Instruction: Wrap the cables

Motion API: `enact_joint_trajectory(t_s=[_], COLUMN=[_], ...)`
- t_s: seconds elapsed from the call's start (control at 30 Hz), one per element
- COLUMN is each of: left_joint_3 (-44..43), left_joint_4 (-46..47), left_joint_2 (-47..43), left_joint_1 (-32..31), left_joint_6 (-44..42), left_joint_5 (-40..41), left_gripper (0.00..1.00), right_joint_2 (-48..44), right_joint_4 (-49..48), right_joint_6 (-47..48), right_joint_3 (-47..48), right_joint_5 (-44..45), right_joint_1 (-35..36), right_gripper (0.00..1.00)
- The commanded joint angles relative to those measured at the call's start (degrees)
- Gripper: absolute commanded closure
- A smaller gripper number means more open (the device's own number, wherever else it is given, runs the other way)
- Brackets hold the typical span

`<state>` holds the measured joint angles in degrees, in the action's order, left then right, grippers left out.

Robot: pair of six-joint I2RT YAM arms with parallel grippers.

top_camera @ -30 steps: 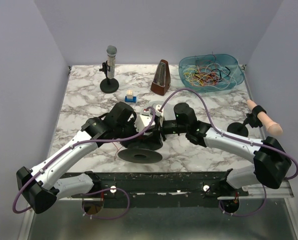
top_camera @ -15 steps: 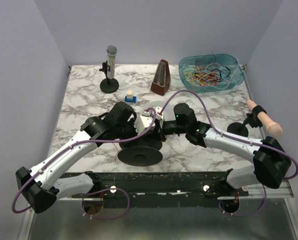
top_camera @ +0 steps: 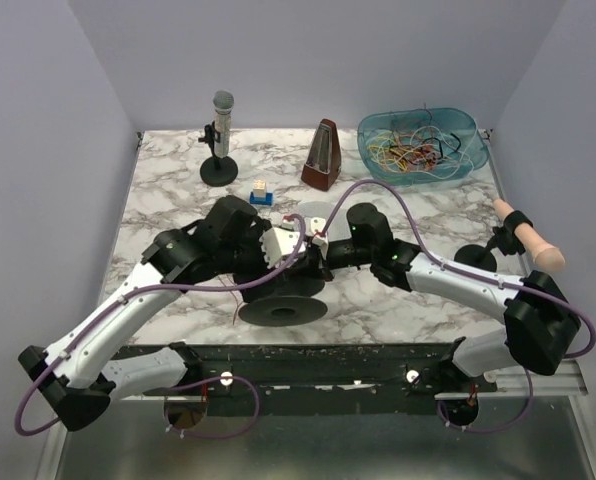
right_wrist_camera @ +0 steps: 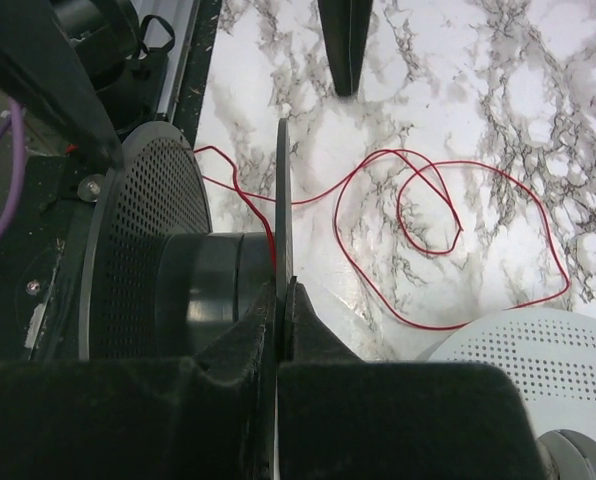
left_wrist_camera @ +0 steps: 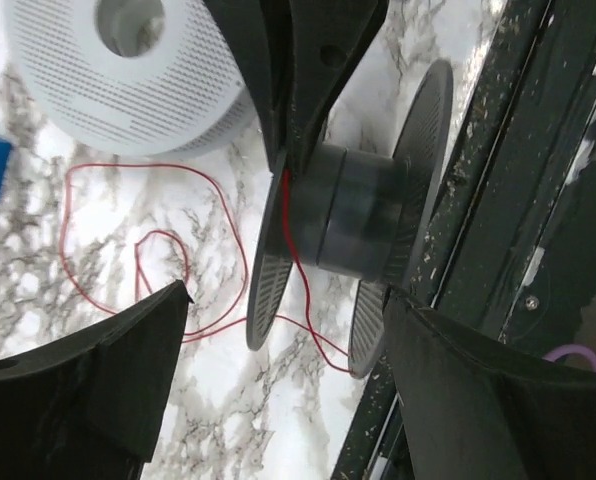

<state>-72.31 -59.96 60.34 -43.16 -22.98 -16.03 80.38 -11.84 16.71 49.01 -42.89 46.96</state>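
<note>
A black spool (top_camera: 281,300) is held up over the front middle of the table, hub (left_wrist_camera: 353,222) level. A thin red cable (left_wrist_camera: 146,250) runs from the hub, down past the flange, and lies in loose loops (right_wrist_camera: 433,215) on the marble. My right gripper (right_wrist_camera: 283,290) is shut on the edge of one spool flange (right_wrist_camera: 282,190). My left gripper (left_wrist_camera: 288,295) stands wide open above the spool and the cable, with nothing between its fingers. More cables fill a clear blue bin (top_camera: 418,145) at the back right as a multicoloured tangle.
A white perforated disc (left_wrist_camera: 128,70) lies just behind the spool. A microphone on a stand (top_camera: 220,140), a small blue block (top_camera: 261,194), and a metronome (top_camera: 323,156) stand further back. Another stand with a beige handle (top_camera: 523,238) is at the right edge.
My left gripper has opened and its arm has drawn slightly left. My right gripper has shut on the spool's flange.
</note>
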Motion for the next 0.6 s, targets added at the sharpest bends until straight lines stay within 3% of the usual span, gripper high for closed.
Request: enact_joint_trajectory(t_s=[0.0, 0.07, 0.2, 0.27, 0.33, 0.43, 0.57], left_joint_3=[6.3, 7.1, 8.1, 9.2, 10.5, 12.5, 14.9], left_joint_4=[6.3, 8.8, 10.7, 11.2, 12.1, 14.0, 16.4], left_joint_2=[3.6, 4.2, 5.1, 5.5, 5.7, 5.6, 6.0], left_joint_1=[-0.1, -0.1, -0.1, -0.1, -0.1, -0.1, 0.1], left_joint_6=[-1.1, -0.2, 0.3, 0.7, 1.5, 2.9, 3.2], left_joint_5=[-0.8, -1.2, -0.8, -1.5, -2.7, -3.0, -2.5], left_gripper=[0.11, 0.14, 0.40, 0.48, 0.50, 0.64, 0.67], right_joint_2=[1.7, 2.1, 2.2, 2.2, 2.2, 2.2, 2.5], right_joint_4=[2.1, 2.3, 2.4, 2.4, 2.4, 2.3, 1.8], right_joint_6=[2.4, 2.2, 2.5, 2.5, 2.8, 3.2, 3.4], right_joint_3=[2.8, 3.3, 3.3, 3.3, 3.5, 3.6, 3.9], right_joint_5=[-5.0, -5.0, -5.4, -5.6, -5.7, -5.9, -6.6], right_joint_1=[-0.7, -0.7, -0.7, -0.7, -0.7, -0.8, -1.2], right_gripper=[0.99, 0.99, 0.99, 0.99, 0.99, 0.99, 0.99])
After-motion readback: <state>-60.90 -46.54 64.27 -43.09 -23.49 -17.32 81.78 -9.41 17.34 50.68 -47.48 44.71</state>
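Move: For the empty, open left hand, the red cable at the dark spool's upright rim lies about 2 cm ahead, 2 cm right and 7 cm below. The dark spool's middle is some 2 cm back and 12 cm below; the white spool sits roughly 13 cm ahead, 9 cm right and 20 cm down. The right hand still pinches that rim, with the cable spot about 3 cm to its left. The left hand drops about 6 cm onto the held spool's rim, its fingers partly closing astride rim and cable. ##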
